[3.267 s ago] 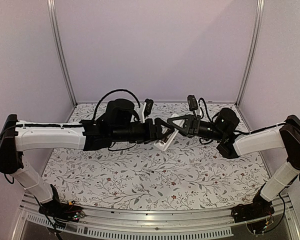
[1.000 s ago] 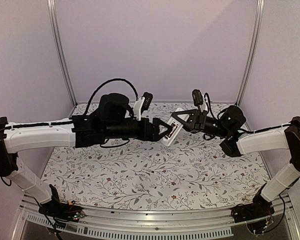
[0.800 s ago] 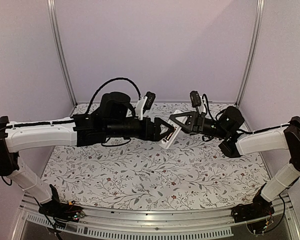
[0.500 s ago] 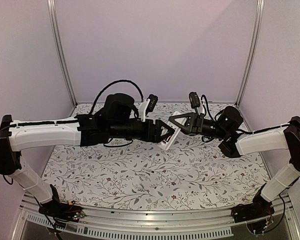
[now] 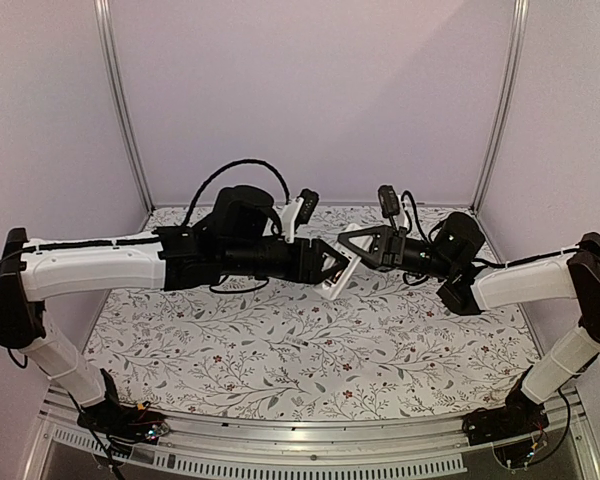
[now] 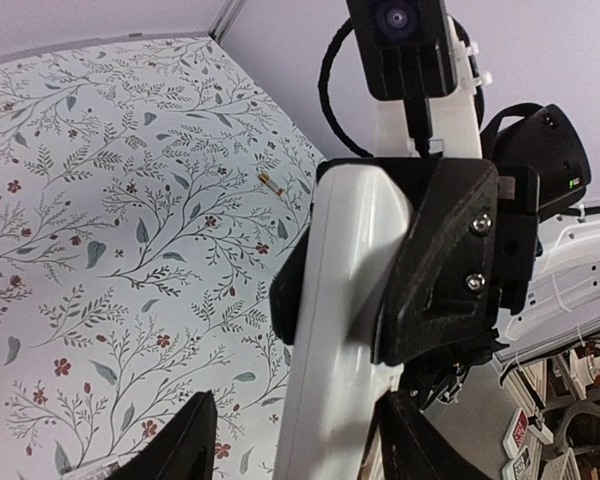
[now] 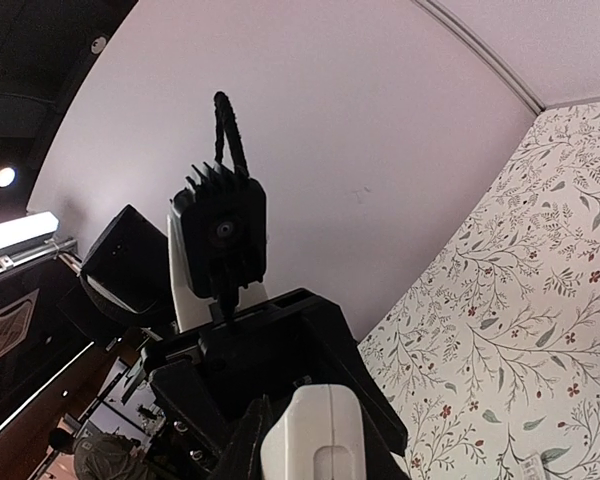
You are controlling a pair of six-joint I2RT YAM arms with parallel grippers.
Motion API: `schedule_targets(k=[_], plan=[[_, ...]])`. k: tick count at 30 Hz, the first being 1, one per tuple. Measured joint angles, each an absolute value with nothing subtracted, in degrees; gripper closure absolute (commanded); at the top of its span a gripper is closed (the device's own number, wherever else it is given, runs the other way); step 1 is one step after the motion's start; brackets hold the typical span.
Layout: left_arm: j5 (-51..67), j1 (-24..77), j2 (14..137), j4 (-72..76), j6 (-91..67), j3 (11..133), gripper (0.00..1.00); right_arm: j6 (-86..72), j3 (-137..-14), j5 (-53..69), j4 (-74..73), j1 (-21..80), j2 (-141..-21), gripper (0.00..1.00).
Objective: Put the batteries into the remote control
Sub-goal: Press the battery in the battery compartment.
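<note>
The white remote control point(image 5: 332, 285) hangs in the air between both grippers above the flowered cloth. My right gripper point(image 5: 360, 246) is shut on its upper part; in the left wrist view its black fingers point(image 6: 435, 260) clamp the remote point(image 6: 345, 320) from both sides. My left gripper point(image 6: 300, 430) stands round the lower part with a gap at its left finger point(image 6: 175, 445), so it reads as open. The right wrist view shows the remote's end point(image 7: 315, 440) with a small notch. One slim gold battery point(image 6: 271, 185) lies on the cloth. I cannot make out the other battery.
The flowered cloth point(image 5: 280, 360) covers the table. A purple back wall and two metal posts point(image 5: 120, 100) bound it. A small pale item point(image 5: 295, 343) lies on the cloth in front of the arms. The left wrist camera point(image 7: 220, 235) sits close above the remote.
Both arms have shifted slightly and the remote has tilted a little between them. It stays in the air, still clamped by the right gripper.
</note>
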State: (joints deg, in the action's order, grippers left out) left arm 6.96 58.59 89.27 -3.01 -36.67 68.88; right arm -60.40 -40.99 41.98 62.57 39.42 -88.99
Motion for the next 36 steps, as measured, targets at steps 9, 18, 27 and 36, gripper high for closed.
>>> schedule_targets(k=[9,18,27,36], plan=[[5.54,58.67,89.73,-4.91,-36.69,69.93,0.47,-60.69,-41.76,41.87,60.34,39.31,-88.90,1.00],[5.54,58.87,90.30,-4.56,-37.26,70.24,0.47,-60.69,-41.82,42.33,59.42,38.81,-88.23,1.00],[5.21,58.87,90.52,-5.15,-36.51,71.24,0.30,-61.58,-42.74,43.70,59.59,38.11,-88.14,1.00],[3.09,58.87,90.54,-9.15,-32.69,73.52,0.11,-61.87,-42.74,43.92,59.48,38.00,-88.14,1.00]])
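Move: The left hand's half-open fingers straddle the remote control. Its battery compartment lies about 1 cm back, 1 cm right and 1 cm above the left hand point, right at the upper finger. The right gripper's fingers, clamped on the remote's far end, are some 5 cm ahead, 5 cm right and 3 cm higher. From the right hand the compartment lies about 5 cm back, 4 cm left and 3 cm below. The left hand's upper finger, already at the open compartment, keeps pressing down on the battery with the hand almost in place. Then its fingers spread from about half to mostly open while the hand eases about 1 cm forward and rolls some 5 degrees, its left side rising. The right hand keeps its grip on the remote, rising just under 1 cm. ##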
